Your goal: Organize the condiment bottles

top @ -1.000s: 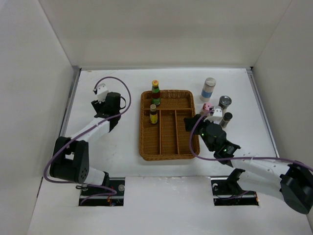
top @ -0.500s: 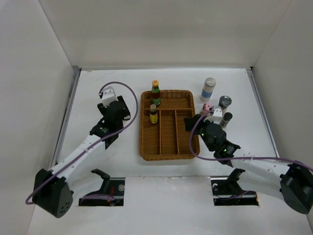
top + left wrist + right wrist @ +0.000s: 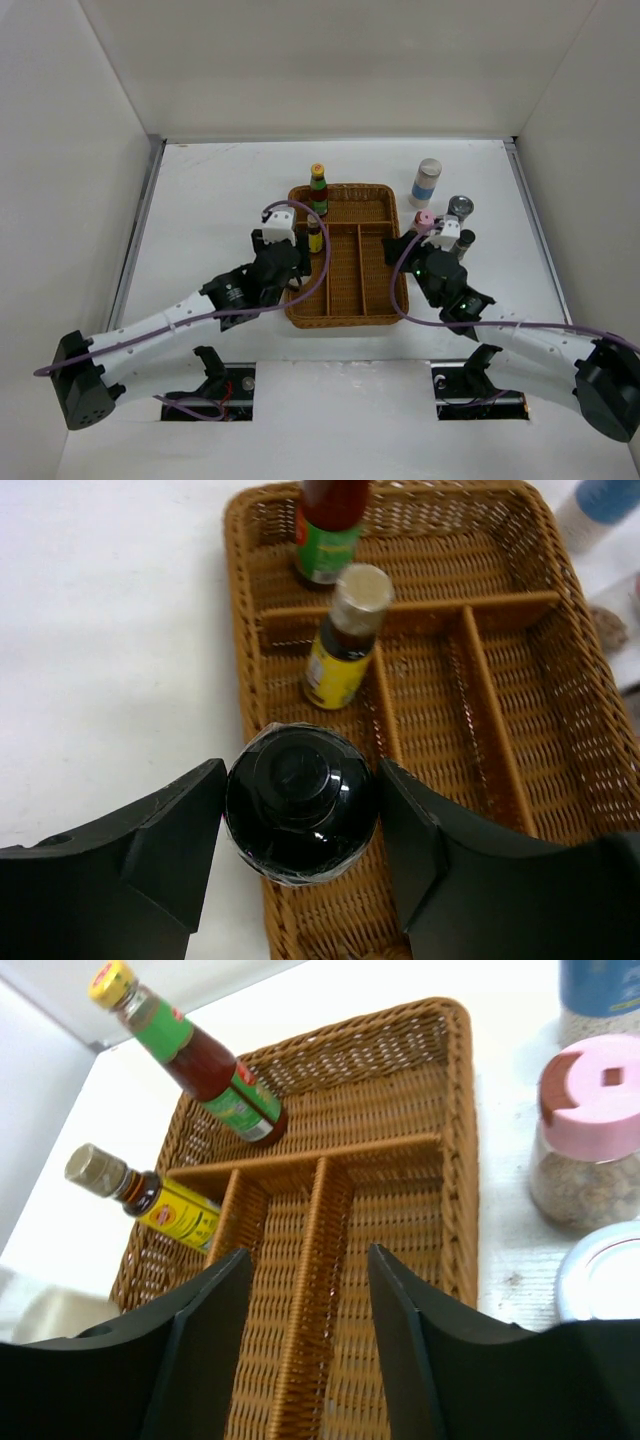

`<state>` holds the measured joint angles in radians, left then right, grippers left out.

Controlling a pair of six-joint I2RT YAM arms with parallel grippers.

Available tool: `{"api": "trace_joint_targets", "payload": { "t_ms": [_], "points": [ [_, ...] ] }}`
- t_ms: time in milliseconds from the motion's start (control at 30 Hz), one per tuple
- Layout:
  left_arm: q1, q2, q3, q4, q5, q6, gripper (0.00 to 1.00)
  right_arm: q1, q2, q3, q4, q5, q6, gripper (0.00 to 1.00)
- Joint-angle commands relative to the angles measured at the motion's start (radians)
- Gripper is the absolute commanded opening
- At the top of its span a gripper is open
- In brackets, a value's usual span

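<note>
My left gripper (image 3: 300,780) is shut on a dark sauce bottle (image 3: 300,815), seen from above and held upright over the left rim of the wicker tray (image 3: 520,740). In the top view that gripper (image 3: 297,272) sits at the tray's left edge. A green-labelled, yellow-capped bottle (image 3: 318,190) and a small yellow-labelled bottle (image 3: 314,232) stand in the tray (image 3: 370,200). My right gripper (image 3: 308,1255) is open with nothing in it, above the tray's right side (image 3: 400,247). Right of the tray stand a pink-lidded jar (image 3: 424,222), a blue-banded jar (image 3: 426,182) and a silver-topped shaker (image 3: 460,210).
A small dark-capped shaker (image 3: 465,243) stands close beside my right wrist. White walls close in the table on three sides. Purple cables loop over both arms.
The left arm has swept right from the table's left side to the tray's left rim. The right gripper has stayed in place and its jaws have narrowed a little.
</note>
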<state>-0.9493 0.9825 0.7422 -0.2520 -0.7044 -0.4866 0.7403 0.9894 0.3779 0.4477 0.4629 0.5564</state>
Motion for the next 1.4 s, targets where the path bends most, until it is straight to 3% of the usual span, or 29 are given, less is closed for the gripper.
{"api": "trace_joint_targets", "payload": {
  "t_ms": [0, 200, 433, 533, 800, 1100, 1233, 1367],
  "points": [
    [-0.036, 0.013, 0.045, 0.111, -0.047, 0.000, 0.29, -0.012, -0.032, 0.004, 0.034, 0.008, 0.010, 0.55],
    [-0.036, 0.116, 0.025, 0.169, -0.009, 0.032, 0.30, -0.022, -0.046, 0.000, 0.020, 0.022, 0.010, 0.56],
    [-0.029, 0.240, -0.012, 0.238, 0.034, 0.060, 0.33, -0.043, -0.116, 0.048, -0.070, 0.065, 0.002, 0.67],
    [-0.015, 0.237, -0.046, 0.278, 0.042, 0.066, 0.46, -0.074, -0.094, 0.123, -0.159, 0.115, -0.007, 0.70],
    [0.013, 0.087, -0.130, 0.416, 0.040, 0.137, 0.84, -0.282, 0.104, 0.367, -0.247, 0.123, -0.099, 0.74],
    [0.123, -0.197, -0.346, 0.790, 0.071, 0.141, 0.89, -0.423, 0.420, 0.719, -0.440, 0.057, -0.256, 0.87],
    [0.151, -0.280, -0.440, 0.846, 0.056, 0.120, 0.89, -0.463, 0.573, 0.843, -0.503, 0.016, -0.280, 0.92],
    [0.178, -0.252, -0.458, 0.862, 0.072, 0.088, 0.89, -0.489, 0.682, 0.912, -0.534, 0.002, -0.294, 0.94]
  ]
}}
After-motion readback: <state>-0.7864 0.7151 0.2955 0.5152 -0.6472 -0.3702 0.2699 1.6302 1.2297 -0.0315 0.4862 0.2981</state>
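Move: The left gripper holds the black-capped bottle. Its place, the near part of the tray's left compartment, lies some 4 cm to the right, 1 cm ahead and 8 cm below; the yellow-label bottle stands about 10 cm ahead and 6 cm right, the red sauce bottle about 21 ahead and 7 right. From the empty right gripper, the blue-banded bottle is roughly 19 cm ahead, 9 right and a little lower; the pink-lid jar about 8 ahead, 8 right, the black-lid jar 10 ahead, 17 right. Lower the left gripper about 7 cm, easing right, to set the black-capped bottle into the tray; open, then back off up and left, tilting the fingertips up some 30 degrees. Meanwhile lift the right gripper away from the tray and swing it about 19 cm forward and 13 right towards the blue-banded bottle, turning clockwise, opening wide, and dip at the end. ##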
